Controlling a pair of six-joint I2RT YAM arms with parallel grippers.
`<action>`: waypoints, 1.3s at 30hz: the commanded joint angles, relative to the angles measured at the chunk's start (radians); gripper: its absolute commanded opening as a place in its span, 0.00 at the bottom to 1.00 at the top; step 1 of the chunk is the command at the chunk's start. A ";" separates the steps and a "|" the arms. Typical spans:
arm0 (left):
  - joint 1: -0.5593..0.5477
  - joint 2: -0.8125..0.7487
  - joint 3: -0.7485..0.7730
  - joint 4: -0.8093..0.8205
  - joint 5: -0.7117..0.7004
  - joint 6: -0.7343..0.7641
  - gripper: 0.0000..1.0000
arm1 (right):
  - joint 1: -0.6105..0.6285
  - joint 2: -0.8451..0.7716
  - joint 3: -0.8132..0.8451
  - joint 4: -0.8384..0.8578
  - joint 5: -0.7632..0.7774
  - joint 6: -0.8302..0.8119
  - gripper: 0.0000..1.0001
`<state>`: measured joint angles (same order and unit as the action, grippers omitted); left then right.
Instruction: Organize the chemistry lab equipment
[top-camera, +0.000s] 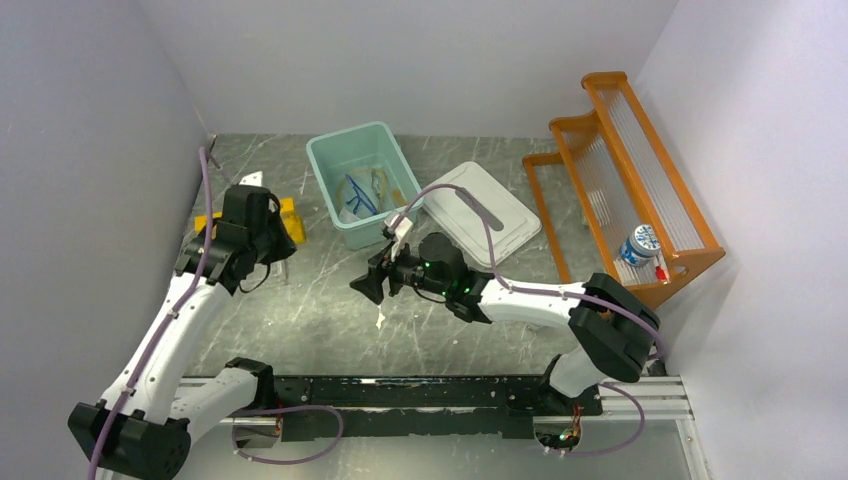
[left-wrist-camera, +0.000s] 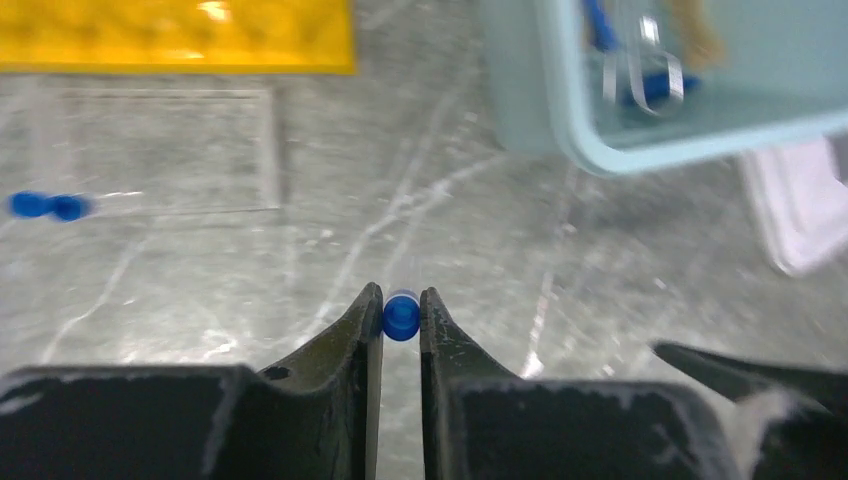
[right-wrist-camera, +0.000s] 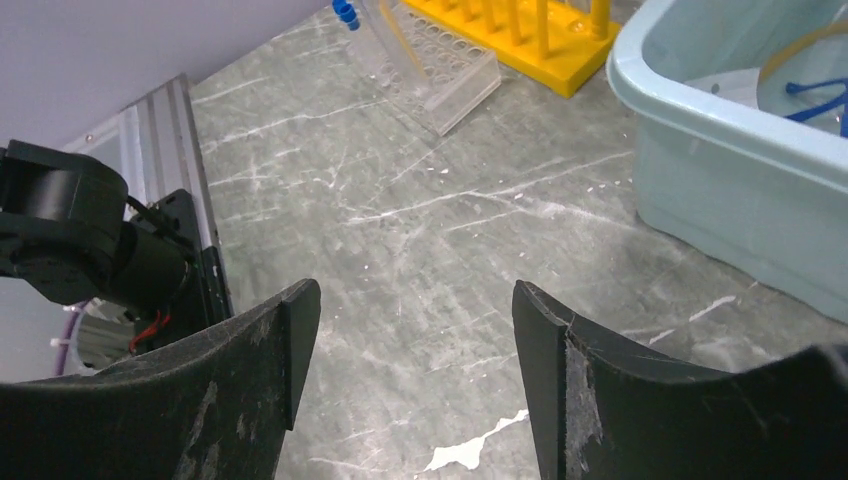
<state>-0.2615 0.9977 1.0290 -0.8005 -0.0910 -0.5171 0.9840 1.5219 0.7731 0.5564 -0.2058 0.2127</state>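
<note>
In the left wrist view my left gripper (left-wrist-camera: 401, 298) is shut on a clear test tube with a blue cap (left-wrist-camera: 401, 318), seen end-on well above the table. From above, that gripper (top-camera: 283, 262) hangs next to the yellow tube rack (top-camera: 291, 221). Another blue-capped test tube (left-wrist-camera: 45, 205) lies by a clear rack (left-wrist-camera: 170, 150). My right gripper (right-wrist-camera: 415, 300) is open over bare table with nothing between its fingers; from above it (top-camera: 368, 285) sits at mid table. Silver forceps (left-wrist-camera: 640, 75) and blue-framed safety goggles (top-camera: 357, 193) lie in the teal bin (top-camera: 325, 165).
A white lid (top-camera: 490, 215) lies right of the bin. The orange wooden shelf (top-camera: 620, 180) stands at the far right with a white and blue bottle (top-camera: 640, 245) on it. A small white scrap (top-camera: 381, 320) lies below my right gripper.
</note>
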 joint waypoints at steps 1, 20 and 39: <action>0.007 -0.030 -0.083 0.053 -0.338 -0.041 0.16 | -0.008 -0.036 -0.043 0.009 0.024 0.085 0.73; 0.165 0.118 -0.181 0.203 -0.434 -0.025 0.17 | -0.037 -0.029 -0.084 -0.041 0.056 0.118 0.72; 0.224 0.141 -0.227 0.206 -0.431 -0.028 0.15 | -0.046 0.016 -0.096 -0.015 0.059 0.116 0.71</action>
<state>-0.0532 1.1328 0.8040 -0.6209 -0.5217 -0.5461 0.9417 1.5234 0.6895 0.5098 -0.1562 0.3328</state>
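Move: The clear tube rack, for which the left hand's blue-capped tube is bound, lies about 14 cm to that hand's left, 8 cm ahead and 16 cm below. Two blue-capped tubes stand at its near left corner, some 17 cm left and 4 cm ahead of the hand. The yellow rack is roughly 9 cm beyond the clear one; the teal bin sits about 22 cm ahead and 12 cm right. From the right hand the clear rack is some 28 cm left, 11 cm ahead. The blue-capped tube, still pinched in the left fingers, is carried left about 13 cm and, increasingly, down some 9 cm to the near edge of the clear tube rack, the wrist turning about 30 degrees counter-clockwise with its left side rising, then easing almost to a stop. The empty right hand, fingers staying open, backs off down and right by about 5 cm and tips slightly down. ##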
